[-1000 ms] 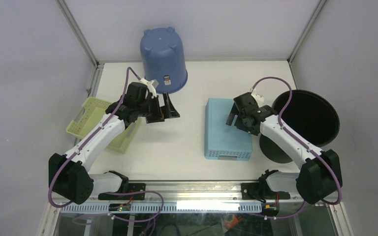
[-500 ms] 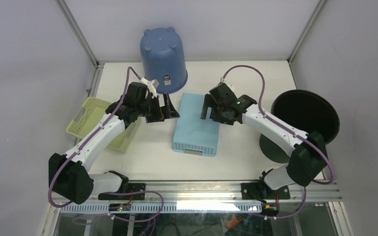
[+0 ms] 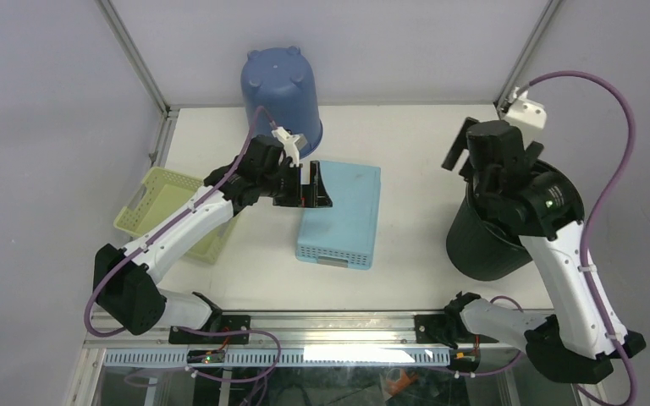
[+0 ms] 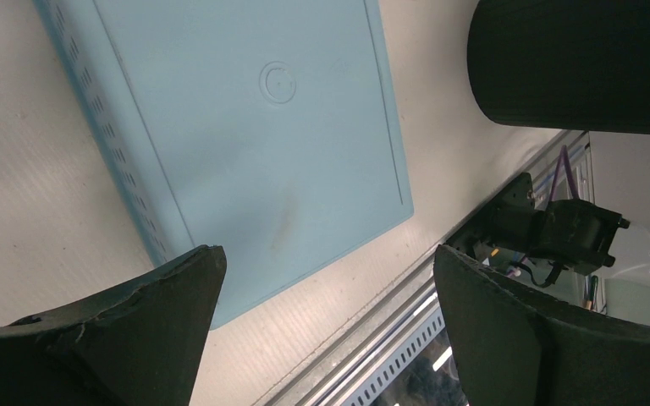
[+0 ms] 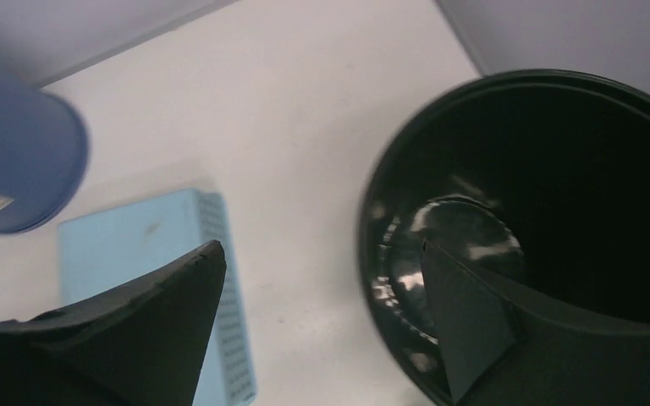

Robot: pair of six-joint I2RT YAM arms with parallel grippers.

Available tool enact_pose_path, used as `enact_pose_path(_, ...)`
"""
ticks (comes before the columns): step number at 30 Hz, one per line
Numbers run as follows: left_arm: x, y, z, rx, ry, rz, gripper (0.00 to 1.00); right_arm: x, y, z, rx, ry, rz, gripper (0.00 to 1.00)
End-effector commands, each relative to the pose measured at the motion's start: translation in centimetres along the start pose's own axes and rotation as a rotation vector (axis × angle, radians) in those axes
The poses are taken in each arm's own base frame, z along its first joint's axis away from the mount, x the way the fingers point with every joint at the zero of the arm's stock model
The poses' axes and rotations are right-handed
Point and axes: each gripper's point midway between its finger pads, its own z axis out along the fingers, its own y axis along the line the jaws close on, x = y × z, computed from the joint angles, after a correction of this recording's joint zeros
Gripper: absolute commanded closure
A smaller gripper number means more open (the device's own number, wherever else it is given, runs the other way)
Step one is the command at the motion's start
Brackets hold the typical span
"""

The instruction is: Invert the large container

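Observation:
The large container, a black bucket [image 3: 484,250], stands upright at the right of the table, mouth up; its dark inside shows in the right wrist view [image 5: 559,211]. My right gripper [image 3: 489,161] hangs open high above its left rim, one fingertip over the rim and the other toward the light blue basket; in its own view the gripper [image 5: 322,254] holds nothing. My left gripper [image 3: 315,196] is open over the left edge of the overturned light blue basket [image 3: 343,220], and nothing sits between its fingers [image 4: 326,262]. The bucket's wall [image 4: 575,68] shows top right in the left wrist view.
A blue bucket [image 3: 279,89] stands upside down at the back, just behind the left gripper. A pale green basket [image 3: 156,207] sits upright at the left edge under the left arm. The metal rail [image 3: 347,326] runs along the near edge.
The right arm slid the light blue basket to the left, let go, then rose and swung right over the black bucket. The left gripper moved right onto the basket's left edge.

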Motion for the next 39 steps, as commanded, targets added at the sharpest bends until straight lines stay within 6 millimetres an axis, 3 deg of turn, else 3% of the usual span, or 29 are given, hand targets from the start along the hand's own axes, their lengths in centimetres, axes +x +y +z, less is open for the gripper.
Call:
enact_pose_path(1,-2.4,-1.3,-0.4,0.030,-0.067,0.054,0.01,1.9,-5.8,1.5,0.236,0.070,-0.108,0.13)
enact_pose_path(10,-1.7,-1.2,0.1,0.040,-0.039,0.051,0.01,6.4,-5.7,4.7,0.164,0.262,-0.080,0.33)
enact_pose_path(18,-1.5,-1.1,0.1,0.036,-0.037,0.051,0.01,6.9,-3.5,6.9,0.067,0.309,-0.066,0.53)
enact_pose_path(22,-1.5,-1.0,0.0,0.032,-0.042,0.054,0.01,6.2,-1.7,7.7,-0.001,0.307,-0.047,0.73)
enact_pose_path(25,-1.4,-0.7,0.2,0.022,-0.039,0.053,0.01,5.1,-0.4,8.6,-0.028,0.292,-0.032,1.00)
enact_pose_path(29,-1.5,-0.6,0.1,0.016,-0.045,0.053,0.01,1.9,2.4,10.4,-0.088,0.241,0.005,1.00)
enact_pose_path(34,-1.8,-0.5,-0.3,0.003,-0.066,0.059,0.01,-4.8,7.7,13.4,-0.207,0.106,0.135,1.00)
enact_pose_path(39,-1.9,-0.6,-0.9,-0.007,-0.081,0.050,0.01,-8.7,12.7,16.6,-0.335,0.005,0.339,1.00)
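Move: The large dark-green container stands upright, mouth up, its middle some 12 cm to the right of the right hand, 6 cm back and about 24 cm lower; the rim lies only about 11 cm lower. The upturned light-blue basket lies about 27 cm to this hand's left, 2 cm ahead; the upturned blue bucket is roughly 39 cm left and 22 cm ahead. From the left hand the dark-green container is about 45 cm to the right and 5 cm back. The right fingers shut on the dark-green container's forward-left rim, one inside the wall and one outside, after the hand sinks about 11 cm, swings some 6 cm right and tips about 20 degrees further down. Keeping the pinch, the hand then carries it forward about 14 cm, drifting left and rising some 6 cm each while the fingers tip back up. ##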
